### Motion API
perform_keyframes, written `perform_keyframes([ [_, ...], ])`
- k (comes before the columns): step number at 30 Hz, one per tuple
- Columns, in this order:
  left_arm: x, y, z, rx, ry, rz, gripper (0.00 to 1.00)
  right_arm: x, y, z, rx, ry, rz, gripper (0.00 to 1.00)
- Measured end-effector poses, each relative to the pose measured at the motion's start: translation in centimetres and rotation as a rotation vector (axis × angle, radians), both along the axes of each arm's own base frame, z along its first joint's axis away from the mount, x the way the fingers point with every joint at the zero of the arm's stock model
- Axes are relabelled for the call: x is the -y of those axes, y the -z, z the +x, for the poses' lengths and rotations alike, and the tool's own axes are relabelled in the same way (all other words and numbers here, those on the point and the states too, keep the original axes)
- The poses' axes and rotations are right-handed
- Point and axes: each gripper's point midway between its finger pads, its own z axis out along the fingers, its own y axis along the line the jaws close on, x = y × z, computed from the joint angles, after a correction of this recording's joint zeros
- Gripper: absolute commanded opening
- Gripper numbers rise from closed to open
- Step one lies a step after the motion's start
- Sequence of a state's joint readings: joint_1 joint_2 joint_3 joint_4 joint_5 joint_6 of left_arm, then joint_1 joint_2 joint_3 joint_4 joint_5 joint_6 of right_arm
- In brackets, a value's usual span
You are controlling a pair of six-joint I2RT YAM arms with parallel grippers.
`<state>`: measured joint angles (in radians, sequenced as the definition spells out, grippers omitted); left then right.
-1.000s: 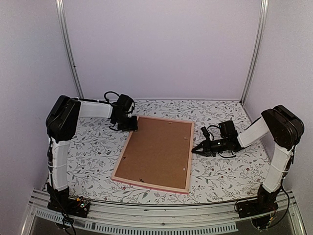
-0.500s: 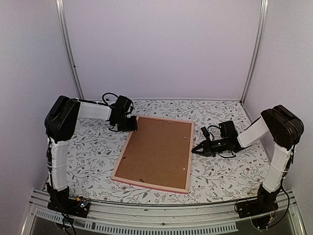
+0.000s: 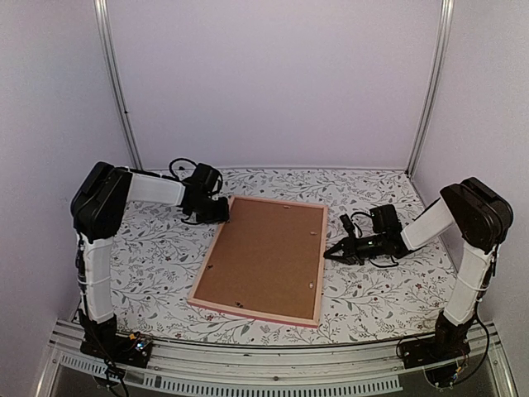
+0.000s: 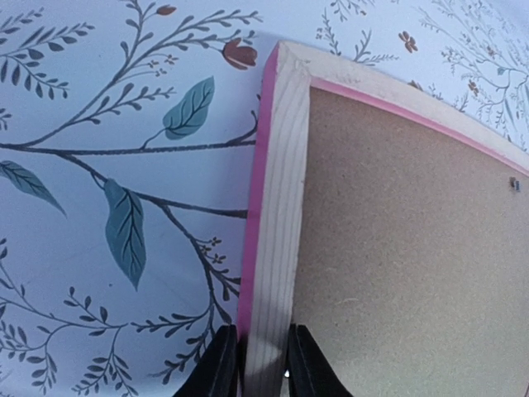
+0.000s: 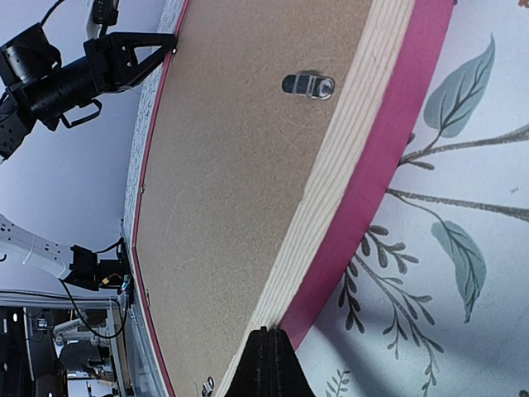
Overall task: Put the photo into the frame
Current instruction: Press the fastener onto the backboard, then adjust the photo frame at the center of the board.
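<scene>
The frame point(image 3: 264, 258) lies face down on the table's middle, its brown backing board up, with pale wood rails and pink outer edges. My left gripper point(image 3: 225, 212) sits at the frame's far left corner. In the left wrist view its fingers stand on either side of the frame's left rail point(image 4: 277, 207), and the left gripper point(image 4: 263, 372) is still part open around that rail. My right gripper point(image 3: 329, 253) is shut and empty, its tips point(image 5: 270, 347) touching the outer edge of the frame's right rail point(image 5: 372, 141). The photo is out of view.
A floral cloth point(image 3: 157, 248) covers the table. Small metal turn clips point(image 5: 308, 84) sit on the backing board's edges. Pale walls close the left, back and right sides, with metal posts point(image 3: 116, 91) in the far corners. An aluminium rail point(image 3: 264, 364) runs along the near edge.
The left gripper's jaws have narrowed around the frame's rail and the left wrist has shifted slightly towards the far left. The right arm and the frame have stayed put.
</scene>
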<state>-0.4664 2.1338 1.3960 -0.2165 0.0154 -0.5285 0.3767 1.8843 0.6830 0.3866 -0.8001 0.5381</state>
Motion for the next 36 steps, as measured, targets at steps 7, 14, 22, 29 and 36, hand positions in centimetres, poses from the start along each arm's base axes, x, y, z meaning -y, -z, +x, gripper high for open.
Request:
perform_keyframes([
  [7,-0.3,0.0,-0.6,-0.012,0.002,0.003,0.39,0.0,0.0,0.0,0.001,0.0,0.0,0.0],
  [14,-1.1,0.0,-2.6,-0.065,0.013,0.007,0.5,0.0,0.0,0.0,-0.004,0.0,-0.002,0.0],
  [22,-1.7,-0.7,-5.3,-0.1,0.036,-0.026,0.57,0.1,-0.2,0.2,-0.02,0.013,-0.028,0.0],
  [29,-2.1,-1.4,-8.4,-0.134,0.07,-0.073,0.61,0.2,-0.2,0.3,-0.039,0.019,-0.054,0.01],
  [36,-2.7,-0.4,-10.9,-0.185,0.091,-0.097,0.62,0.1,-0.3,0.4,-0.057,0.017,-0.072,0.0],
])
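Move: The left hand straddles the frame's left bar. The next fastener, the lower-left one, is about 20 cm back along the bar and 4 cm left, near fingertip height. The upper-left fastener is right at the left fingers, 1 cm to their right; the bottom-edge fastener is some 32 cm back and 6 cm right. From the right hand, the lower-left fastener is about 31 cm left and 4 cm back. The left fingers come free of the left bar and the upper-left fastener, opening wide with one finger either side of the bar. The hand then speeds up back along it towards the lower-left fastener, about 11 cm and slightly left, lifting a little midway and sinking again, fingers tipping some 10 degrees steeper. The right hand's shut fingertips stay against the right bar's outer side. ##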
